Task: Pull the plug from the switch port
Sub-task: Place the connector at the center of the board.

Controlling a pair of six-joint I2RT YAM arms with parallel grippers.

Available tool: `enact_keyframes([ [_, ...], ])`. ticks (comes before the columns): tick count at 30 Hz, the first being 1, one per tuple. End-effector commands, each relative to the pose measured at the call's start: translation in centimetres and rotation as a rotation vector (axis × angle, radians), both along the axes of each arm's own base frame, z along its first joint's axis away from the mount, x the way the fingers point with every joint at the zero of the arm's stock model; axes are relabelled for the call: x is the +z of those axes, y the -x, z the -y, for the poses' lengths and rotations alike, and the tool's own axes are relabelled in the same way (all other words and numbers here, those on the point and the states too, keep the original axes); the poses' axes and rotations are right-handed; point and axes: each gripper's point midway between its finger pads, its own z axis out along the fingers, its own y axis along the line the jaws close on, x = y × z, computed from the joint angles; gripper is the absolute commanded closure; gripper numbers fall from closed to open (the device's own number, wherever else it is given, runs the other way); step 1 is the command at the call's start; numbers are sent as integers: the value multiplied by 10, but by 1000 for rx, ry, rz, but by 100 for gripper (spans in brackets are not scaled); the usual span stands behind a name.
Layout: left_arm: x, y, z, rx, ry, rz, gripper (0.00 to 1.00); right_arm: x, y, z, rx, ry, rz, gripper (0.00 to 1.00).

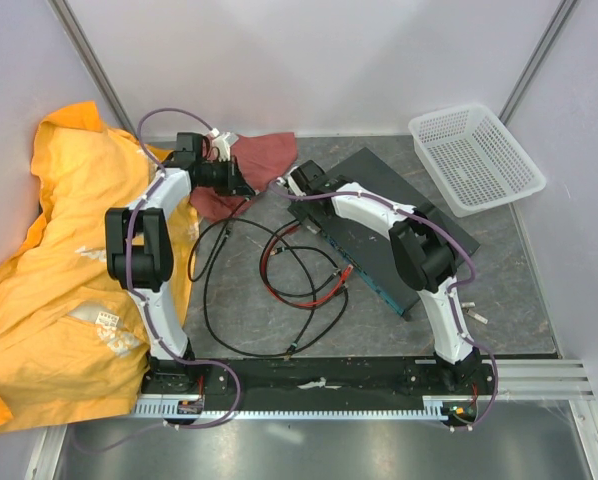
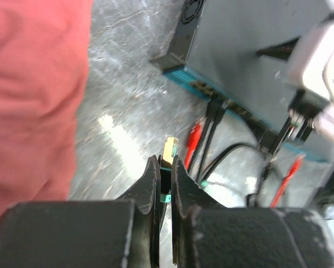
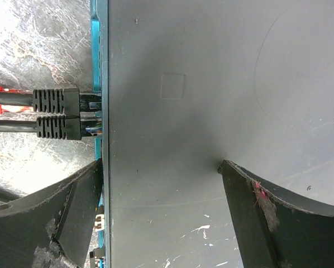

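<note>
The switch (image 1: 379, 175) is a flat dark slab lying at an angle right of centre, its teal edge (image 3: 97, 56) facing left. Close up it fills the right wrist view (image 3: 211, 84), and it also shows in the left wrist view (image 2: 239, 56). My left gripper (image 2: 166, 159) is shut on a plug (image 2: 169, 148) with a pale yellow tip and a black cable, held clear of the switch over bare table. In the overhead view the left gripper (image 1: 234, 178) is by the red cloth. My right gripper (image 3: 160, 164) is open, one finger beside the teal edge and one over the switch top. Two black plugs (image 3: 58, 114) sit in ports.
Black cable (image 1: 219, 300) and red cable (image 1: 279, 265) loop across the table's middle. A red cloth (image 1: 249, 165) lies behind the left gripper, a yellow cloth (image 1: 59, 280) is heaped at the left, and a white mesh basket (image 1: 476, 158) stands at the back right.
</note>
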Motion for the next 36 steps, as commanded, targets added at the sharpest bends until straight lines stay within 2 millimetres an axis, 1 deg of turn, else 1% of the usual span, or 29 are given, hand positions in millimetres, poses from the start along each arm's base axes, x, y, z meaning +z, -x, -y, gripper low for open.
enact_keyframes([
  [1, 1, 19, -28, -84, -218, 120, 99, 16, -33, 25, -78, -46, 91, 8],
  [2, 1, 26, -32, -89, -240, 119, 98, 18, -33, 24, -76, -52, 94, 8],
  [4, -1, 32, -40, -108, -294, 139, 99, 22, -34, 23, -75, -64, 100, 8],
  [5, -6, 39, -43, -116, -311, 123, 98, 23, -33, 22, -75, -64, 102, 8],
  [7, -2, 44, -54, -121, -373, 156, 99, 27, -35, 22, -73, -65, 109, 8],
  [8, -9, 50, -58, -129, -394, 150, 98, 27, -35, 22, -72, -64, 109, 8],
  [9, -6, 51, -64, -124, -432, 167, 98, 27, -34, 22, -72, -65, 106, 8],
  [11, -10, 53, -72, -149, -491, 194, 98, 28, -35, 21, -72, -68, 107, 8],
  [12, -10, 49, -77, -143, -525, 213, 98, 27, -34, 21, -74, -71, 106, 8],
  [13, -7, 43, -77, -141, -532, 234, 98, 27, -34, 20, -72, -76, 103, 8],
  [14, -3, 38, -76, -133, -527, 248, 94, 27, -34, 20, -74, -78, 103, 8],
  [15, 0, 32, -72, -133, -507, 270, 86, 25, -33, 20, -73, -77, 99, 8],
  [17, 2, 20, -64, -131, -458, 268, 74, 23, -32, 20, -71, -77, 93, 7],
  [18, 2, 17, -59, -134, -432, 265, 65, 22, -32, 21, -72, -73, 91, 7],
  [19, 6, 7, -55, -109, -411, 257, 61, 22, -32, 20, -71, -75, 90, 7],
  [21, 12, -2, -52, -87, -398, 260, 54, 24, -32, 20, -70, -79, 93, 7],
  [22, 25, -10, -49, -70, -393, 284, 53, 24, -32, 19, -69, -81, 94, 7],
  [24, 42, -16, -43, -57, -366, 308, 51, 25, -33, 19, -67, -83, 97, 7],
  [25, 58, -21, -38, -53, -339, 339, 51, 27, -34, 20, -67, -82, 100, 7],
  [26, 63, -23, -33, -53, -306, 339, 50, 28, -35, 20, -70, -83, 106, 7],
  [28, 77, -21, -10, -61, -141, 296, 48, 31, -36, 23, -77, -88, 110, 7],
  [29, 77, -19, 7, -114, -23, 280, 48, 31, -36, 24, -78, -90, 109, 7],
  [30, 77, -16, 18, -83, 70, 194, 48, 34, -36, 29, -86, -95, 109, 7],
  [31, 70, -14, 28, -83, 117, 146, 48, 34, -36, 31, -88, -97, 106, 7],
  [32, 70, -18, 38, -98, 162, 159, 48, 35, -35, 34, -91, -96, 100, 7],
  [33, 56, -18, 46, -93, 185, 110, 48, 34, -34, 40, -98, -94, 94, 7],
  [34, 45, -13, 59, -115, 189, 90, 48, 34, -33, 42, -99, -98, 87, 7],
  [35, 38, -11, 67, -131, 195, 78, 48, 34, -31, 44, -103, -102, 79, 7],
  [36, 28, -13, 74, -140, 210, 60, 48, 35, -30, 49, -111, -114, 69, 6],
])
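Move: The left gripper already holds the pulled plug. The open patch of table it is bound for lies about 6 cm back, 4 cm to its left and some 11 cm below. The plug laid down earlier lies by that patch, 6 cm back and 5 cm left of the gripper; the red cloth's middle is about 8 cm ahead and 1 cm left, and the switch's nearest corner roughly 8 cm right, 1 cm back. From the right hand the patch is about 18 cm left and 5 cm back. Swing the left gripper, with the plug still pinched, some 8 cm back and left, away from the switch, rolling its left side up about 25 degrees and ending slightly lower. Open the fingers about halfway there to let the plug drop, then go forward, right and up, back towards the switch, rolling level again. Keep the right gripper open and still at the switch's port edge. ##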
